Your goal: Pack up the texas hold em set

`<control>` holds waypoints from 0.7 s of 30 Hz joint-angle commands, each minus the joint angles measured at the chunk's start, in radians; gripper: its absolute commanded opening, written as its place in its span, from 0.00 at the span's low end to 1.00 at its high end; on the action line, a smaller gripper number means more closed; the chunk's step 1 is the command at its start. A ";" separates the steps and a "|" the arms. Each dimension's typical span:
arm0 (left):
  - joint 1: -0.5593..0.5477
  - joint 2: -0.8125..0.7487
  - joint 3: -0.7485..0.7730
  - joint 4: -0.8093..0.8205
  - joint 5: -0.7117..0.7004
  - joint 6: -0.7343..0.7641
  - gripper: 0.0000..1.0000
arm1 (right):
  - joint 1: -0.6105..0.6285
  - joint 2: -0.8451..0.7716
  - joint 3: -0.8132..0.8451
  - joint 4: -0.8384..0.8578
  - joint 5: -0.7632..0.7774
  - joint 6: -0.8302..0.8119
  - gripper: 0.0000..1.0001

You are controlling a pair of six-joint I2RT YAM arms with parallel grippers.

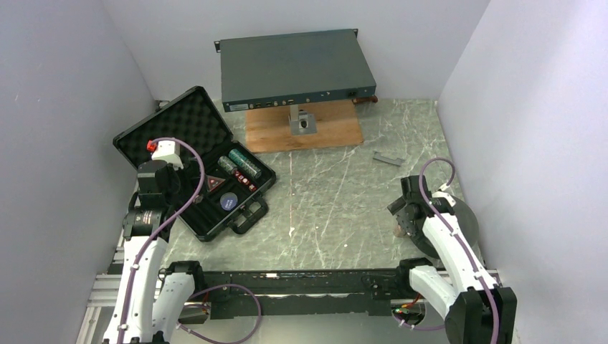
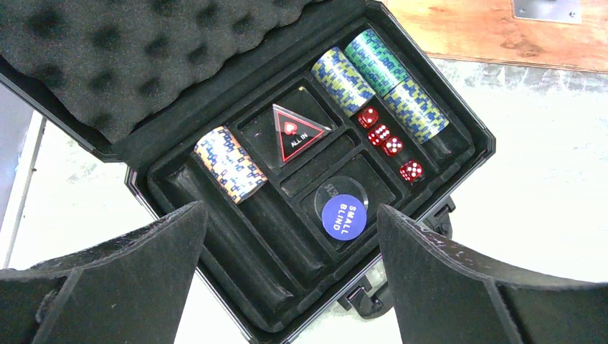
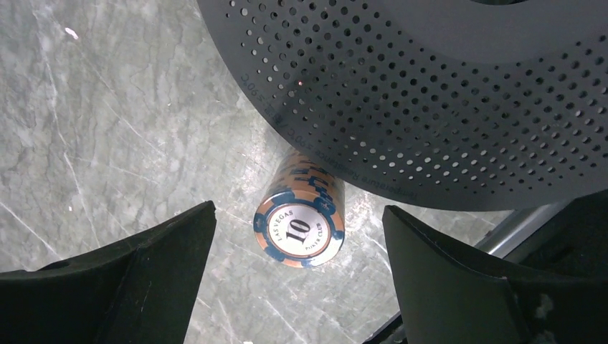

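Observation:
The black case (image 1: 188, 154) lies open at the left, its egg-crate foam lid (image 2: 107, 57) tipped back. In its tray are an orange-and-blue chip stack (image 2: 231, 163), two yellow-and-blue chip stacks (image 2: 343, 80), a green chip stack, several red dice (image 2: 391, 145), a red triangle marker (image 2: 294, 132) and a blue disc (image 2: 344, 216). My left gripper (image 2: 290, 211) hangs open above the tray's near part, holding nothing. Another orange-and-blue chip stack (image 3: 301, 226) stands upright on the table (image 3: 107, 107), partly under a perforated dark disc (image 3: 430, 93). My right gripper (image 3: 300, 209) is open above it, fingers clear on both sides.
A flat grey rack unit (image 1: 294, 68) stands on a wooden board (image 1: 305, 132) at the back. A small grey bracket (image 1: 387, 158) lies right of the board. The perforated disc (image 1: 462, 215) sits by the right wall. Walls close in on left, right and back.

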 commanded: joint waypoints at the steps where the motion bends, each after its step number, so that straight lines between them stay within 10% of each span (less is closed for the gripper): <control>1: -0.002 0.000 0.000 0.029 0.006 0.016 0.94 | -0.027 0.001 -0.018 0.070 -0.034 -0.047 0.89; 21: -0.002 0.004 0.003 0.029 0.004 0.019 0.94 | -0.063 0.017 -0.034 0.092 -0.025 -0.072 0.52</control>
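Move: An upright stack of orange chips stands almost between the right fingertips, its middle about 1 cm ahead, 1 cm right and 3 cm below the right hand. The black spool's centre is some 12 cm right of the stack and 2 cm farther out, and a grey bracket lies roughly 22 cm ahead of the right hand, 6 cm lower. From the idle left hand the stack is about 60 cm right, 7 cm back and 17 cm down. Close the right fingers by about a third of their range, from almost wide open until they flank the upper end of the orange stack and just meet its sides. As they narrow, settle the hand about 1 cm lower onto the stack, easing slightly forward and right, wrist angle unchanged. ##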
